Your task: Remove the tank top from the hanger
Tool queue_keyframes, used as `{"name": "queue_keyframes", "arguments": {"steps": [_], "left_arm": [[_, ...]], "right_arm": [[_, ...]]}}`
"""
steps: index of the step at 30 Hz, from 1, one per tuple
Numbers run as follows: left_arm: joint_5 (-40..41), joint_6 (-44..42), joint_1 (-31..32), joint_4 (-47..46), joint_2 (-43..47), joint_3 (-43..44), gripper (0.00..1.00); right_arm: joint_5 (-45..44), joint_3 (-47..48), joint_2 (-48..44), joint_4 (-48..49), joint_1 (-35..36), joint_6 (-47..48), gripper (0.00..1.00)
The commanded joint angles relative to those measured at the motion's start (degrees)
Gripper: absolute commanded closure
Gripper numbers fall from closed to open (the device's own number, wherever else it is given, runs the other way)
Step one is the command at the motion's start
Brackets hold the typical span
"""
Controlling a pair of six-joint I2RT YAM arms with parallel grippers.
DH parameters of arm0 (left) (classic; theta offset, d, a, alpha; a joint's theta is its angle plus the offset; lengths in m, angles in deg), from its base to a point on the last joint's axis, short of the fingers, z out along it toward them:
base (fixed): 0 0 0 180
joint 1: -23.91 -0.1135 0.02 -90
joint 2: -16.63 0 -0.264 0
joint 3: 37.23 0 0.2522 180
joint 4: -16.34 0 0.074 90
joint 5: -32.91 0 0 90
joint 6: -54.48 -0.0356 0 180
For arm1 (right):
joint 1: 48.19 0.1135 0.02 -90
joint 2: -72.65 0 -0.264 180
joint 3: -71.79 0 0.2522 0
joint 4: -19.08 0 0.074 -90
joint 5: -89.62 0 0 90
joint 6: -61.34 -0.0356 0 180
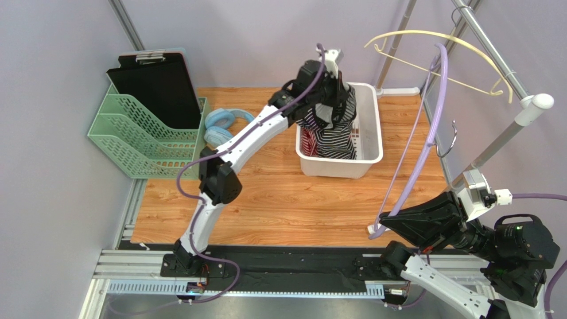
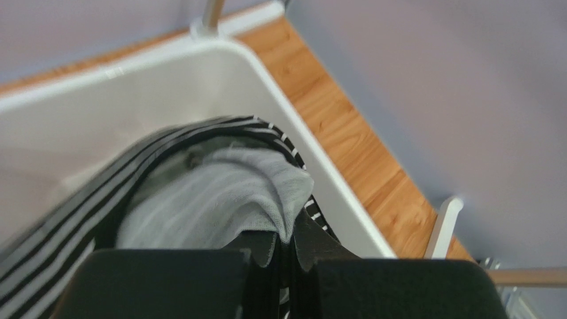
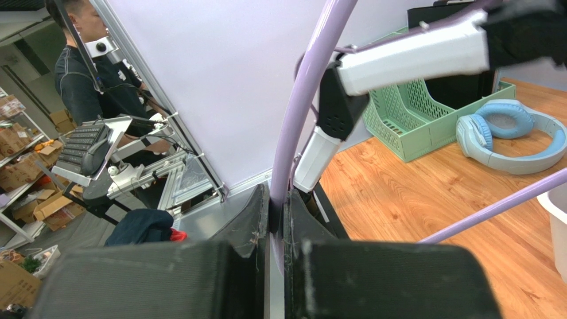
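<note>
The black-and-white striped tank top (image 1: 331,129) hangs from my left gripper (image 1: 335,98) over the white bin (image 1: 374,136), with its lower part inside the bin. In the left wrist view the left gripper (image 2: 295,249) is shut on a bunched fold of the tank top (image 2: 213,193), above the bin's wall (image 2: 333,179). The purple hanger (image 1: 426,126) is bare and apart from the tank top. My right gripper (image 1: 382,227) is shut on the hanger's lower end at the front right. In the right wrist view the hanger (image 3: 306,113) runs up from between the shut fingers of the right gripper (image 3: 276,219).
A green file rack (image 1: 136,136) with a black clipboard (image 1: 160,86) stands at the back left, and blue headphones (image 1: 223,126) lie beside it. A yellow hanger (image 1: 439,46) hangs on the metal rail (image 1: 506,133) at the right. The bin sits at the table's back.
</note>
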Motion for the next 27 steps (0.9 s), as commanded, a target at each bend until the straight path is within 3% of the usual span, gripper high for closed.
{"name": "queue_keyframes", "arguments": {"steps": [1, 4, 8, 14, 18, 21, 22, 25, 27], "left_arm": [[-9.4, 2.1, -0.3, 0.7, -4.6, -0.7, 1.00], [-13.5, 2.4, -0.3, -2.4, -7.2, -4.2, 1.00], [-16.4, 2.7, -0.3, 0.9, -13.0, -3.5, 1.00], [-18.8, 5.7, -0.3, -1.6, -12.9, -11.8, 1.00], [-17.3, 5.3, -0.2, 2.1, -11.7, -11.5, 1.00], [-15.2, 3.5, -0.3, 2.9, -8.1, -12.5, 0.88], [-14.5, 2.9, -0.2, 3.3, -7.0, -12.4, 0.76], [-12.1, 1.6, -0.3, 6.2, 0.1, -11.8, 0.54], [-9.9, 0.7, -0.2, 7.5, 3.4, -11.9, 0.44]], "right_arm": [[-0.8, -1.1, -0.9, 2.9, 0.1, 0.2, 1.00], [-0.9, -2.2, -1.4, 3.6, 0.1, 0.0, 1.00], [-1.0, -3.1, -1.5, 4.0, 0.1, -0.2, 1.00], [-1.2, -4.4, -1.3, 4.7, 0.1, -0.2, 1.00], [-2.0, -4.8, -1.0, 5.3, 0.1, -0.5, 1.00], [-2.3, -4.6, -0.2, 5.1, 0.1, -0.7, 1.00], [-2.4, -4.3, -0.1, 4.8, 0.1, -0.5, 1.00], [-3.3, -2.7, 0.2, 3.3, 0.1, 0.1, 1.00], [-3.3, -1.5, 0.2, 2.7, 0.1, 0.2, 1.00]]}}
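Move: The left hand still grips the black-and-white striped tank top above the white basket, whose middle lies about 5 cm back and 26 cm below it. The red-striped tank top in the basket is some 6 cm back, 3 cm left and 27 cm below; the headphones are about 5 cm back, 34 cm left and 30 cm below. From the right hand, the basket's middle is roughly 37 cm ahead, 3 cm left and 36 cm down. Left lowers the striped top 23 cm into the basket, then opens halfway; right sinks 3 cm, keeping the hanger. ##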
